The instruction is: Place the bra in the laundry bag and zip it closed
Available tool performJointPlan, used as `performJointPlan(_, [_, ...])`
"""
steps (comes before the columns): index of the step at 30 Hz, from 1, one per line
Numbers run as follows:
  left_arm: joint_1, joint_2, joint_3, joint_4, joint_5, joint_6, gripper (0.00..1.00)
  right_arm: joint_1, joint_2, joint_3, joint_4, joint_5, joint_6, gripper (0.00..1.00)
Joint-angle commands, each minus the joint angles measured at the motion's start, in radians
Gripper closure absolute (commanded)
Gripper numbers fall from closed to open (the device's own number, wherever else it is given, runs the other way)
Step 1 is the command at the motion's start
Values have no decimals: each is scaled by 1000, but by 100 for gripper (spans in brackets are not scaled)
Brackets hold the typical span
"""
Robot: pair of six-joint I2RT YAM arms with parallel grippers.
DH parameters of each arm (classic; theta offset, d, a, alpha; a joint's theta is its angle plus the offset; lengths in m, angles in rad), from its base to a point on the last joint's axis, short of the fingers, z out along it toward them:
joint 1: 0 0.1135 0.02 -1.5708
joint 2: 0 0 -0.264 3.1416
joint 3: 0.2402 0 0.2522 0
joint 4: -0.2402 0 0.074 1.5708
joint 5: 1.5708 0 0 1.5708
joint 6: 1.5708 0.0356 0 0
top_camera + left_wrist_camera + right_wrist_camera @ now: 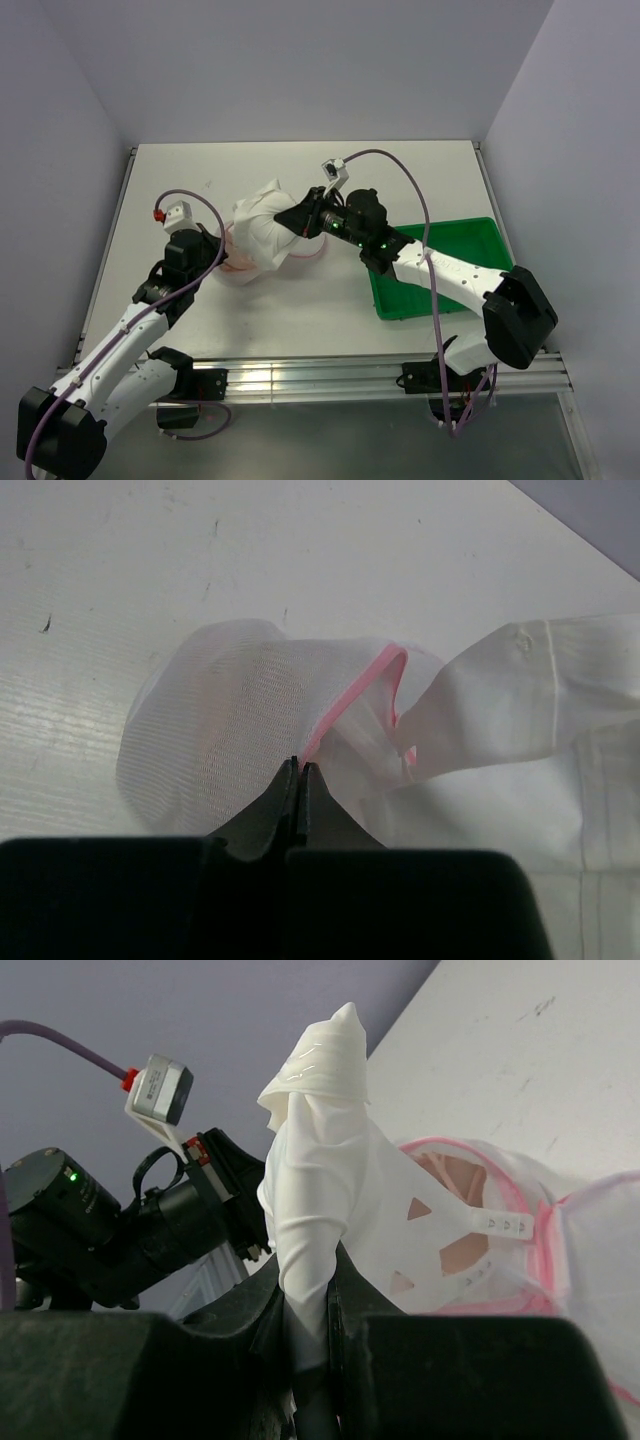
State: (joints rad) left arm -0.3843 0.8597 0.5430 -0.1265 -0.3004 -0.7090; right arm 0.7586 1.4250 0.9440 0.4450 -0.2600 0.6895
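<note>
The bra (262,225) is a pale, whitish bundle held up over the laundry bag (240,268), a white mesh bag with pink trim lying on the table. My right gripper (298,220) is shut on a fold of the bra (320,1160), its jaws (308,1285) pinching the fabric from both sides; a strap and a peach lining hang toward the bag's pink rim (515,1195). My left gripper (300,767) is shut on the pink-trimmed edge of the mesh bag (220,720), and sits at the bag's left side (220,252). The bra's fabric (530,700) drapes at the right.
A green rectangular tray (468,240) lies at the right under the right forearm. Grey walls close in the white table (400,170) at the back and sides. The left arm's wrist and camera (150,1090) stand close behind the lifted bra.
</note>
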Motion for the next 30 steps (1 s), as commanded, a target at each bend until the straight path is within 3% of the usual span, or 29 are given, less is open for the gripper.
performJointPlan(1, [4, -11, -9, 54, 20, -17, 100, 15, -1, 30, 113, -21, 21, 100])
performJointPlan(11, [4, -41, -21, 51, 18, -23, 100, 19, -12, 91, 141, -28, 50, 100])
performJointPlan(30, [4, -70, -37, 47, 3, -23, 100, 21, 161, 25, 106, 87, -18, 100])
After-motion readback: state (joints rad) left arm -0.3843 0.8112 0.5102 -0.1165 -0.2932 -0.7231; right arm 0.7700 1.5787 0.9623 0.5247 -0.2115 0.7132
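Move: Ahead and to the left of the right hand, the laundry bag's body lies about 5 cm farther out, 11 cm left and 18 cm below. The bra lies inside the bag, roughly 4 cm ahead, 14 cm left and 21 cm down. The bag's lid flap is about 7 cm ahead, 2 cm right and 25 cm below. From the left hand the bag's middle sits about 4 cm ahead, 6 cm right and 9 cm down. Bobbing the bunched white cloth over the laundry bag, the right hand first lifts it nearly 4 cm, then plunges about 8 cm down with some 3 cm forward and a little left, towards the mouth. The right fingers keep their grip on it throughout; the left hand stays put, still pinching the bag's pink rim. ##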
